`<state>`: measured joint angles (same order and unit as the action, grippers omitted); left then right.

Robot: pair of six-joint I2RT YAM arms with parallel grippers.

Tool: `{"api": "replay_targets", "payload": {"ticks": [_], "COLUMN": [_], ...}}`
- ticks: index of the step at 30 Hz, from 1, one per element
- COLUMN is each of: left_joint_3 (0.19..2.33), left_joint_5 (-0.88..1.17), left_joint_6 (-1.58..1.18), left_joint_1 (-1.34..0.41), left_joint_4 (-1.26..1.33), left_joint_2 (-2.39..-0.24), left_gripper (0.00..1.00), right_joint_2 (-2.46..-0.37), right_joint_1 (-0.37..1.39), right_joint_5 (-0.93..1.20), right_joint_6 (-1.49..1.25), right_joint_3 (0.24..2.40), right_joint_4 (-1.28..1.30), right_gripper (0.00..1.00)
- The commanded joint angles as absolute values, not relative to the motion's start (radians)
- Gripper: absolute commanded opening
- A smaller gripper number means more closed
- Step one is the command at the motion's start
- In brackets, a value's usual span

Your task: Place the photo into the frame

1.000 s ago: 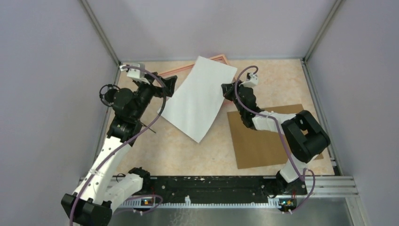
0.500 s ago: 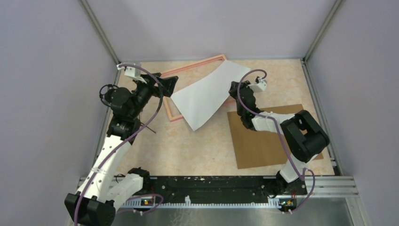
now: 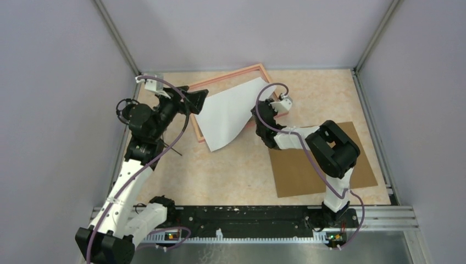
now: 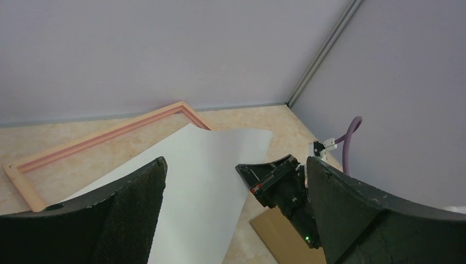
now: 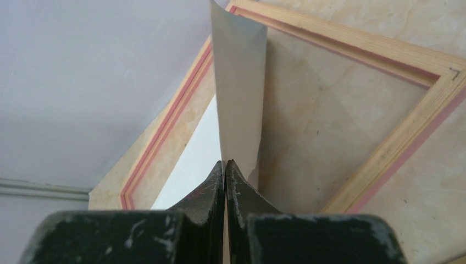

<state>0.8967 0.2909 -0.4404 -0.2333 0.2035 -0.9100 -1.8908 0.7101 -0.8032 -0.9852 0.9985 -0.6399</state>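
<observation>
The photo [image 3: 226, 113] shows its plain white back and hangs curled over the salmon-pink frame [image 3: 231, 74], which lies flat at the back of the table. My right gripper [image 3: 257, 114] is shut on the photo's right edge. In the right wrist view the fingertips [image 5: 225, 163] pinch the sheet [image 5: 239, 82], which stands up edge-on above the frame's rails [image 5: 395, 148]. My left gripper [image 3: 199, 102] is open at the photo's left edge. In the left wrist view its wide-apart fingers [image 4: 132, 214] flank the sheet [image 4: 203, 181], with nothing between them held.
A brown cardboard backing board [image 3: 324, 165] lies at the right, partly under the right arm, and shows in the left wrist view too [image 4: 275, 236]. The enclosure walls stand close behind the frame and along both sides.
My right gripper has carried the photo left and down, so the sheet now curls lower over the frame and more of the frame's rails show. The left gripper has barely moved.
</observation>
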Motion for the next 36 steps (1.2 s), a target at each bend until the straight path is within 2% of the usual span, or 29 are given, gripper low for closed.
{"api": "replay_targets", "payload": {"ticks": [1, 14, 24, 29, 32, 36], "left_joint_3": [0.890, 0.884, 0.887, 0.887, 0.885, 0.884], "left_joint_5": [0.297, 0.291, 0.290, 0.298, 0.296, 0.295], "left_joint_6": [-0.449, -0.446, -0.441, -0.446, -0.444, -0.442], "left_joint_1": [-0.232, -0.235, -0.234, -0.233, -0.234, -0.233], "left_joint_4": [0.256, 0.259, 0.254, 0.258, 0.260, 0.258], "left_joint_2": [-0.887, -0.892, -0.901, -0.904, -0.902, -0.900], "left_gripper": [0.99, 0.99, 0.99, 0.99, 0.99, 0.99], "right_joint_2": [-1.909, -1.998, -2.112, -2.104, -2.100, -2.074], "right_joint_1": [0.707, 0.711, 0.749, 0.748, 0.749, 0.749], "right_joint_5": [-0.897, -1.022, -0.938, -0.924, -0.861, -0.799], "right_joint_6": [-1.017, -1.017, -0.988, -0.996, -0.945, -0.934], "right_joint_3": [1.101, 1.223, 1.330, 1.313, 1.269, 1.206], "right_joint_4": [-0.604, -0.603, -0.650, -0.640, -0.730, -0.751], "right_gripper": [0.00, 0.00, 0.01, 0.18, 0.30, 0.50]}}
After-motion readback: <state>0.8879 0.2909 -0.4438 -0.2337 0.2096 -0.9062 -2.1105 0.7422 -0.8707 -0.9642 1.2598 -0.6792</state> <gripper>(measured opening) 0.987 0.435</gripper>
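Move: The right hand pinches the photo by its right-hand edge, and the frame's middle lies about 7 cm ahead of that hand, 7 cm to its left and roughly 9 cm below. The frame's near rail runs beneath, its middle some 5 cm back and 3 cm to the left. The brown board's middle is about 18 cm back and 22 cm to the right. From the left hand, the frame's middle is some 19 cm ahead, 5 cm right and well below, about 33 cm. Carry the photo's right-hand edge forward over the frame with the right gripper, about 4 cm, lifting a couple of centimetres and sinking again while the wrist turns some 10 degrees clockwise. Then swing left about 5 cm towards the frame's middle, turn the wrist most of the way back and open the fingers to nearly half, letting the pinched edge go. ##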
